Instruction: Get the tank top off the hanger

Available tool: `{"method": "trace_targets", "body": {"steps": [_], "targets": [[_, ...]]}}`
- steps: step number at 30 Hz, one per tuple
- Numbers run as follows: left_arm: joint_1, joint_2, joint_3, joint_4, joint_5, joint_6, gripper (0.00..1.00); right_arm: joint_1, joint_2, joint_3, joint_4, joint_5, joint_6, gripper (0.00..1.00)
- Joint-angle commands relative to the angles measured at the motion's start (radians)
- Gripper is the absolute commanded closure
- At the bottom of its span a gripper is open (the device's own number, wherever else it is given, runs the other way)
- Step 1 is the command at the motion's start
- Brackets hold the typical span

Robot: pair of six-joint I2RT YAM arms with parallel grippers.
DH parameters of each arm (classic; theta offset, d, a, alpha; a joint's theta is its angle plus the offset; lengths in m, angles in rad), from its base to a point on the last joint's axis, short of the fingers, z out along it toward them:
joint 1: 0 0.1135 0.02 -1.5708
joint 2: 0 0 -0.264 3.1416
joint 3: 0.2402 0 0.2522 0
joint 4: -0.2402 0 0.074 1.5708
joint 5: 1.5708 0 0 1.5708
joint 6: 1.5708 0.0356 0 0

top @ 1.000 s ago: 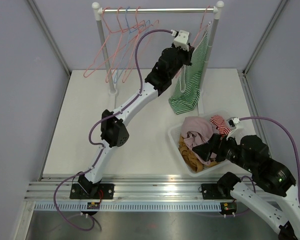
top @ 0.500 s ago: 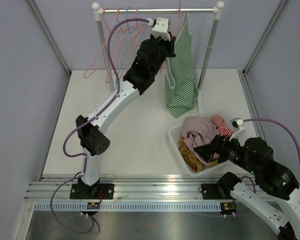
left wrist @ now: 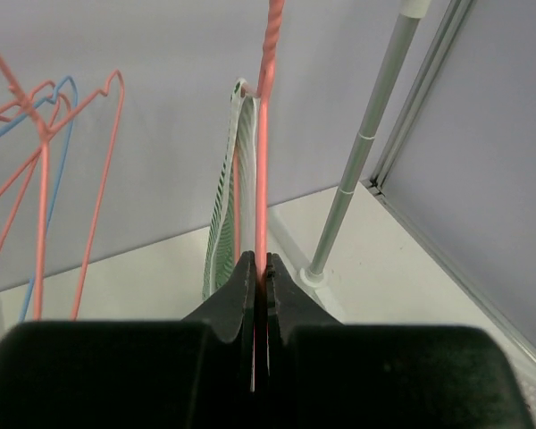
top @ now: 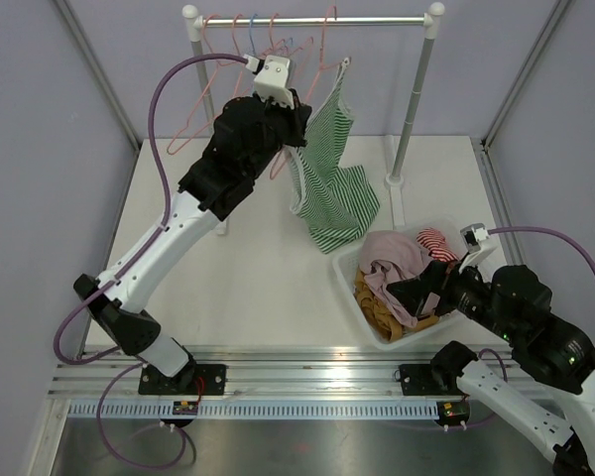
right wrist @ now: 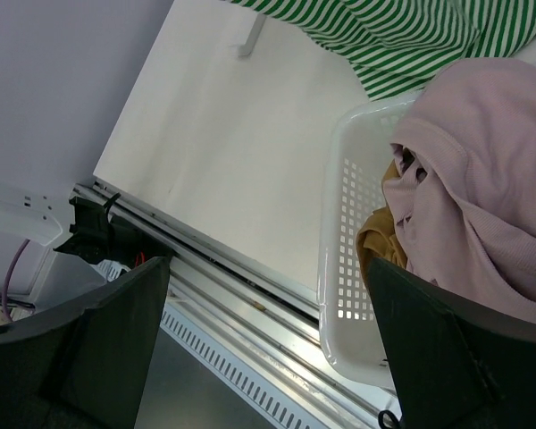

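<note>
The green-and-white striped tank top (top: 329, 188) hangs on a pink wire hanger (top: 324, 45) whose hook reaches up to the rail (top: 377, 20). My left gripper (top: 299, 117) is shut on the hanger's wire beside the garment's shoulder. The left wrist view shows the hanger (left wrist: 264, 134) pinched between the jaws of my left gripper (left wrist: 260, 268), with the tank top (left wrist: 223, 223) edge-on behind it. My right gripper (top: 416, 293) is open and empty above the white basket (top: 349, 273). In its wrist view my right gripper (right wrist: 268, 349) frames the basket's rim (right wrist: 339, 232), with the tank top's hem (right wrist: 402, 36) at the top.
Several empty pink and blue hangers (top: 228, 89) hang at the rail's left end. The rack's right pole (top: 409, 109) stands behind the basket, which holds a pink garment (top: 392, 253), a mustard one (top: 377, 302) and a red striped one (top: 436, 243). Grey walls close in both sides.
My left arm has swung left from the rail's right end, carrying the hanger and tank top toward the middle. My right gripper has opened a little wider over the basket.
</note>
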Motion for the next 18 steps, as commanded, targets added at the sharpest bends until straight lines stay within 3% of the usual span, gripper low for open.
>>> {"method": "trace_targets", "body": {"steps": [1, 12, 18], "targets": [[-0.002, -0.119, -0.026, -0.063, 0.04, -0.011, 1.0, -0.004, 0.032, 0.046, 0.057, 0.012, -0.049, 0.01], [-0.003, -0.529, -0.335, -0.184, 0.094, -0.081, 1.0, -0.004, 0.158, 0.064, 0.221, -0.028, -0.099, 0.01], [-0.003, -0.707, -0.445, -0.307, 0.103, -0.106, 1.0, -0.004, 0.208, -0.014, 0.508, -0.094, -0.097, 0.0]]}}
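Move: Your left gripper already holds the pink hanger. The green-striped tank top hangs on it, its middle about 6 cm ahead, 6 cm right and 16 cm below. Bare table lies some 18 cm back, 10 cm left and 46 cm below that hand; the empty hangers are 8 cm ahead and 9 cm left, level with it. From the open right gripper, the tank top is 34 cm ahead, 15 cm left, about level; the white basket is 16 cm ahead, 2 cm right, 25 cm below. Bring the left gripper back about 16 cm and left some 12 cm at nearly constant height, speeding up, carrying the hanger and tank top away from the rack over the bare table left of the basket; keep it shut on the hanger. Meanwhile ease the right gripper forward, left and a little up, about 7 cm in all, towards the tank top, jaws wide open and touching nothing. ##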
